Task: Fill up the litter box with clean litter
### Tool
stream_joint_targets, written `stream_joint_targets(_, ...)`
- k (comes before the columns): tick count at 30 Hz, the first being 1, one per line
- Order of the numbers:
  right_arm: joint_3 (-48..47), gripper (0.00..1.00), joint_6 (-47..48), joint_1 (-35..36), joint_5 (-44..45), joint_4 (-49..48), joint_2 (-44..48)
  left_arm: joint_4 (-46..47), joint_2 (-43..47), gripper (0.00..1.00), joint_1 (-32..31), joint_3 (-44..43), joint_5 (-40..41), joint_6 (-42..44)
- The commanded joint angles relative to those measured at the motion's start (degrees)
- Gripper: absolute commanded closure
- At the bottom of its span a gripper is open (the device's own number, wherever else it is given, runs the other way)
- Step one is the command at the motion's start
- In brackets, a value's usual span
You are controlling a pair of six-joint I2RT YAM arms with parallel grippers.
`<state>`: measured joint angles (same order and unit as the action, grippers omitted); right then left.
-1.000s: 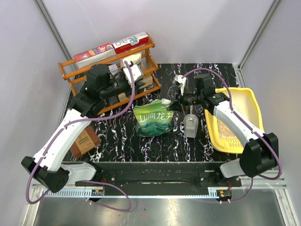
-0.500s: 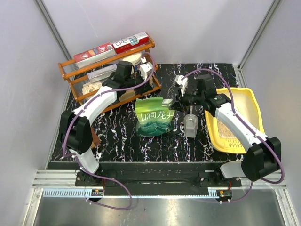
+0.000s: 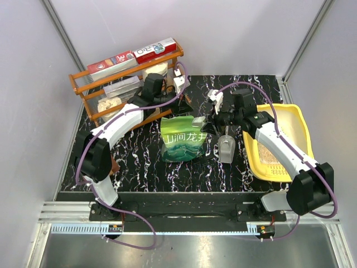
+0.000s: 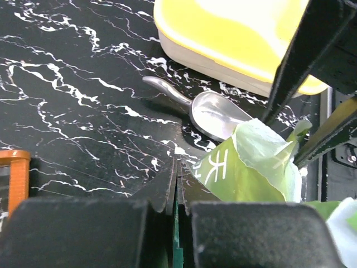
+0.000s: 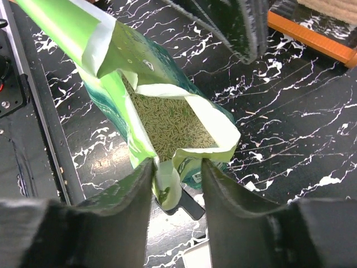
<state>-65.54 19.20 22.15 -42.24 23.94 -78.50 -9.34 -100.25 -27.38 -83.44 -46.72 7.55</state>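
The green pouch (image 3: 181,139) stands at the table's middle, mouth open, pale clean litter (image 5: 167,123) showing inside. My left gripper (image 4: 177,167) is shut and empty just behind the pouch's top edge, reaching in from the rack side (image 3: 187,109). My right gripper (image 5: 177,167) is open at the pouch's right top corner (image 3: 209,124), a folded lip of the pouch (image 5: 111,56) loose between its fingers, touching the left one. The yellow litter box (image 3: 304,131) lies at the right with some litter (image 3: 268,153) in it.
A grey metal scoop (image 3: 226,148) lies between pouch and litter box, its bowl near the pouch (image 4: 215,114). The orange wire rack (image 3: 128,84) with boxes on top stands at the back left. Grey walls close in the table on three sides.
My left arm swung from the rack across to the pouch's top and its jaws shut near the pouch's edge. My right gripper's jaws have parted, releasing the lip they pinched.
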Motion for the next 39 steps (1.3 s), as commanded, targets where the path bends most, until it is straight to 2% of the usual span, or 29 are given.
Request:
stream_joint_targets(1,-1.08,0.48,1.71,0.26,4.35,0.75,1.07,3.81,1.81,1.0,0.22,2.13,-5.22,-2.63)
stream_joint_targets(4,-1.52,0.42,2.16,0.35,5.06,1.81,0.54,3.46,2.07,1.0,0.22,3.02,-6.45,-2.72)
stream_joint_targets(9,-2.75,0.43,1.37,0.35,3.39,1.19,-1.04,2.84,1.99,1.0,0.31,3.28,-6.54,-2.19)
stream_joint_targets(13,-3.46,0.39,2.84,0.35,3.57,0.93,-1.22,2.23,1.64,1.0,0.66,2.76,-8.29,-2.1)
stream_joint_targets(19,-4.95,0.36,3.75,0.26,-5.91,-0.21,-4.37,-1.29,0.32,1.0,0.66,1.0,-14.53,-1.57)
stream_joint_targets(26,-5.74,0.36,3.65,0.35,-10.06,-3.55,-6.75,-4.36,-0.03,1.0,0.74,0.47,-17.0,-1.4)
stream_joint_targets(29,-5.74,0.36,4.26,0.35,-8.22,-2.85,-6.41,-5.86,-0.04,1.0,0.74,-0.14,-13.41,-1.05)
stream_joint_targets(32,-5.39,0.36,4.7,0.26,-5.32,-0.92,-4.39,-3.24,1.01,1.0,1.45,0.73,-8.57,-1.92)
stream_joint_targets(39,-6.27,0.34,3.57,0.35,4.17,8.13,0.53,-0.32,3.3,0.98,5.49,0.03,-5.49,-6.23)
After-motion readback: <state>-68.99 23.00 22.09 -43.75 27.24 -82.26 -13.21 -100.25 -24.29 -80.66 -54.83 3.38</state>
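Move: The bag's middle lies about 7 cm back, 5 cm to the left and 12 cm below my shut left hand. From my right hand, whose part-open fingers straddle the right corner of the bag's mouth, it is about level ahead, 8 cm left and 10 cm lower. On the table some 20 cm below that hand are the black clip, nearly straight beneath, and the scoop, about 5 cm farther out and 8 cm right. I spread my right fingers wider around the mouth's corner, shifting that hand hardly 2 cm to the left and partly back. With my left fingers still shut and pointing right, I bring that hand back some 5 cm and 2 cm down at the bag's far side, rolling about 10 degrees, then ease it forward and slightly left again by half that. ##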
